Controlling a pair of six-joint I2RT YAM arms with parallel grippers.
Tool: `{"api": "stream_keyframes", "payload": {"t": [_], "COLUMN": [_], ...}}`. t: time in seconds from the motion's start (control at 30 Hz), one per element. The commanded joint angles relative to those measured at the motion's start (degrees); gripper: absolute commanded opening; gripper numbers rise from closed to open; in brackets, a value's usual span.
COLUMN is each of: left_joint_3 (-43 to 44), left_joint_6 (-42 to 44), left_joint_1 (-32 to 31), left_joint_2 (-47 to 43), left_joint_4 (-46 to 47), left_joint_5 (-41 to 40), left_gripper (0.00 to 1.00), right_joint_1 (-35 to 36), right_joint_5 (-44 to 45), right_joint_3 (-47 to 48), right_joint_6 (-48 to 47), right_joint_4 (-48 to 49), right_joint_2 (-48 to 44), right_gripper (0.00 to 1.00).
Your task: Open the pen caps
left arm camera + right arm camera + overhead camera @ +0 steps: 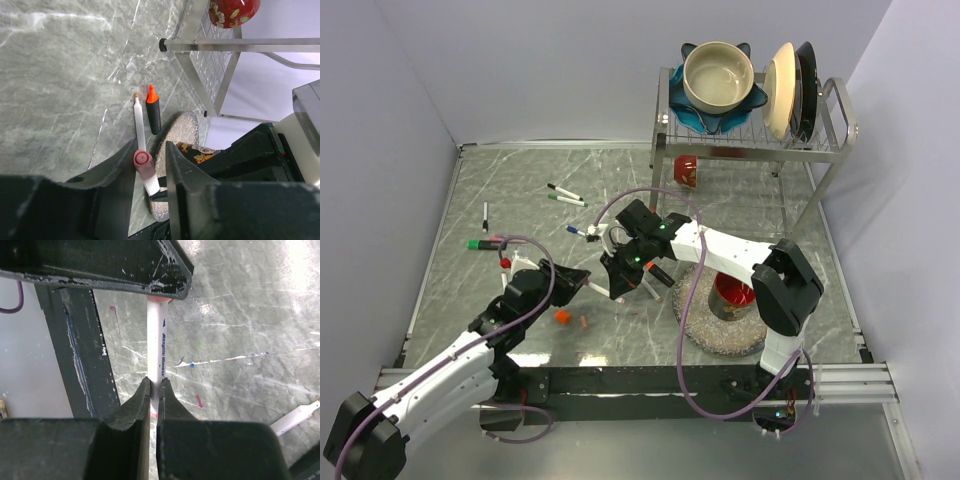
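Note:
My right gripper (155,382) is shut on the barrel of a white marker (161,350) and holds it above the table, near the middle of the top view (620,272). The marker's red pen cap (142,162) lies between the jaws of my left gripper (151,150). The cap rests against the left finger (120,165), and a gap shows between it and the right finger (175,170). In the right wrist view the cap end (159,299) is mostly hidden under the left gripper's finger. Loose caps lie on the table: a red one (505,262) and an orange one (561,316).
An uncapped white marker (138,120) and a black orange-tipped highlighter (153,112) lie near the woven mat (705,335), which carries a red tin (732,296). More pens (566,195) and a green-capped marker (485,243) lie at the back left. A dish rack (830,150) stands at the back right.

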Motion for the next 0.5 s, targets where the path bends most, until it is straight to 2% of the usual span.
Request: {"api": "stream_keyframes", "payload": {"t": [0.0, 0.07, 0.1, 0.17, 0.27, 0.4, 0.47], "left_joint_3": [1.6, 1.7, 1.6, 1.7, 1.2, 0.2, 1.0], "left_joint_6": [-0.2, -0.2, -0.2, -0.4, -0.5, 0.4, 1.2], "left_joint_1": [-0.8, -0.9, -0.9, -1.0, -1.1, -2.1, -3.3], "left_joint_2": [0.7, 0.7, 0.7, 0.7, 0.5, 1.8, 3.1], "left_joint_4": [3.5, 3.6, 3.6, 3.7, 5.4, 11.8, 13.0], "left_joint_5": [-0.7, -0.8, -1.1, -1.0, -0.2, 3.1, 3.4], "left_gripper": [0.30, 0.23, 0.13, 0.01, 0.01, 0.01, 0.01], "right_joint_1": [-0.1, 0.0, 0.0, 0.0, 0.0, 0.0, 0.0], "right_joint_5": [-1.2, -1.3, -1.4, -1.9, -4.3, -6.1, -6.5], "right_joint_3": [-0.2, -0.2, -0.1, 0.0, 0.1, 0.3, 0.4], "right_joint_6": [-0.4, -0.5, -0.6, -1.1, -2.4, -3.3, -3.5], "right_joint_4": [0.6, 0.6, 0.4, 0.0, -0.7, -1.1, -1.2], "right_joint_2": [-2.6, -2.4, -2.3, -2.1, -2.1, -2.1, -2.1], "right_gripper": [0.00, 0.00, 0.00, 0.00, 0.00, 0.27, 0.32]}}
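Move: The pink end of the white pen sits practically at the left hand point, between its parted pads and perhaps 1 cm to the right. From the right hand, which grips the pen's other end, it lies about 8 cm left, 4 cm ahead and 5 cm higher. On the table, roughly 11 cm below the left hand, another white pen lies 18 cm right and 4 cm back, the highlighter 21 cm right, level with it, and the orange cap 9 cm left and 12 cm back. The pen's pink end gets pinched as the left fingers close from about a third open to nearly shut; that hand then eases about 1 cm right and slightly up. Once they have closed, the right fingers open about a fifth of their range around the other end, that hand drawing back some half a centimetre. ##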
